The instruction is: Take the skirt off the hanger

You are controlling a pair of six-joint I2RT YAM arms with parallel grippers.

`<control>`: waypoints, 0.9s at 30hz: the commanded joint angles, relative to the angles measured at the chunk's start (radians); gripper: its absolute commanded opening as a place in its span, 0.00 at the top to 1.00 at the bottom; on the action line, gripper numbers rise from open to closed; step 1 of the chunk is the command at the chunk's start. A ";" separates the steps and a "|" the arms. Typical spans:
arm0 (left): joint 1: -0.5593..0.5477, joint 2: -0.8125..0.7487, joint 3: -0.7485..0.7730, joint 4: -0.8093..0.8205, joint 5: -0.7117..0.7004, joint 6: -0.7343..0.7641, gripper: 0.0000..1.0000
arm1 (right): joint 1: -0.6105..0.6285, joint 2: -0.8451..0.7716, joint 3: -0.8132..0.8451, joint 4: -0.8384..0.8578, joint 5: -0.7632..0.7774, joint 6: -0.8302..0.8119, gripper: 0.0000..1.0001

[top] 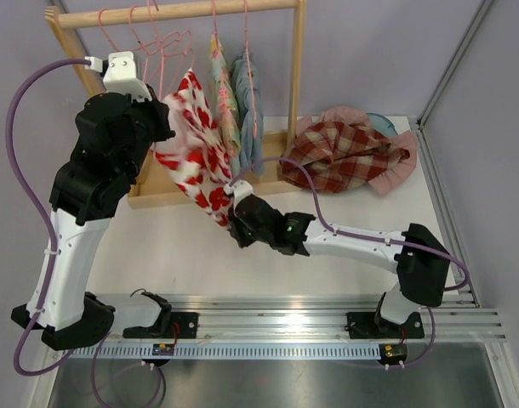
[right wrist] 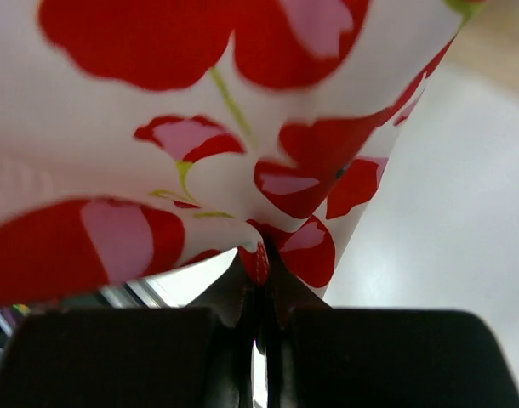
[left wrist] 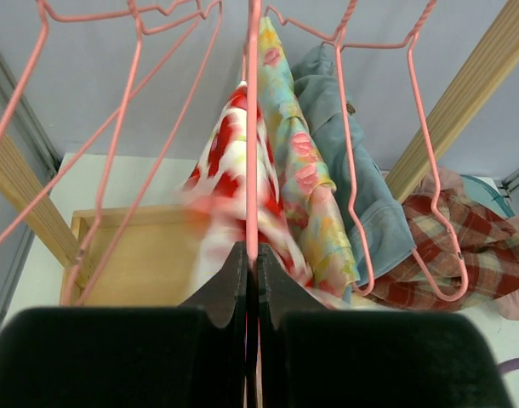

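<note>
The skirt is white with red flowers and hangs from a pink wire hanger on the wooden rack, pulled out toward the table's middle. My left gripper is up at the rack, shut on the hanger's pink wire, with the skirt blurred behind it. My right gripper is low at the skirt's bottom corner. In the right wrist view it is shut on the hem of the skirt, and the cloth fills the picture.
The wooden rack stands at the back with several pink hangers. A floral garment and a blue one hang next to the skirt. A plaid pile lies on the table to the right. An aluminium rail runs along the near edge.
</note>
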 commanded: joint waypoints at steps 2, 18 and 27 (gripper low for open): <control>-0.001 -0.048 0.046 0.140 -0.059 0.047 1.00 | 0.008 -0.090 -0.225 0.057 0.021 0.138 1.00; -0.001 -0.150 -0.138 0.157 -0.063 0.043 1.00 | -0.195 -0.467 0.135 -0.177 0.379 -0.259 1.00; -0.001 -0.201 -0.276 0.172 -0.035 -0.003 1.00 | -0.593 -0.111 0.831 -0.343 0.364 -0.360 1.00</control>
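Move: The green basket heaped with clothes lies some 33 cm ahead of the right gripper, 35 cm to its right and 16 cm below. Ahead of this gripper by about 27 cm and some 12 cm higher hang the yellow floral garment, straight ahead, and the blue garment, 6 cm to the right; the rack's right post stands 28 cm ahead, 18 cm right. From the left gripper the basket is about 26 cm ahead, 48 cm right and 46 cm below. Keep the red-flowered skirt's lower end pinched in the right gripper; drag it down about 10 cm while drawing right and slightly back, then sweep up some 40 cm, going right and forward past the rack's right post, turning the fingers clockwise and tipping them up to level. Keep the left gripper shut on the hanger, raising it slightly, then lowering it about 5 cm, easing back and left. ##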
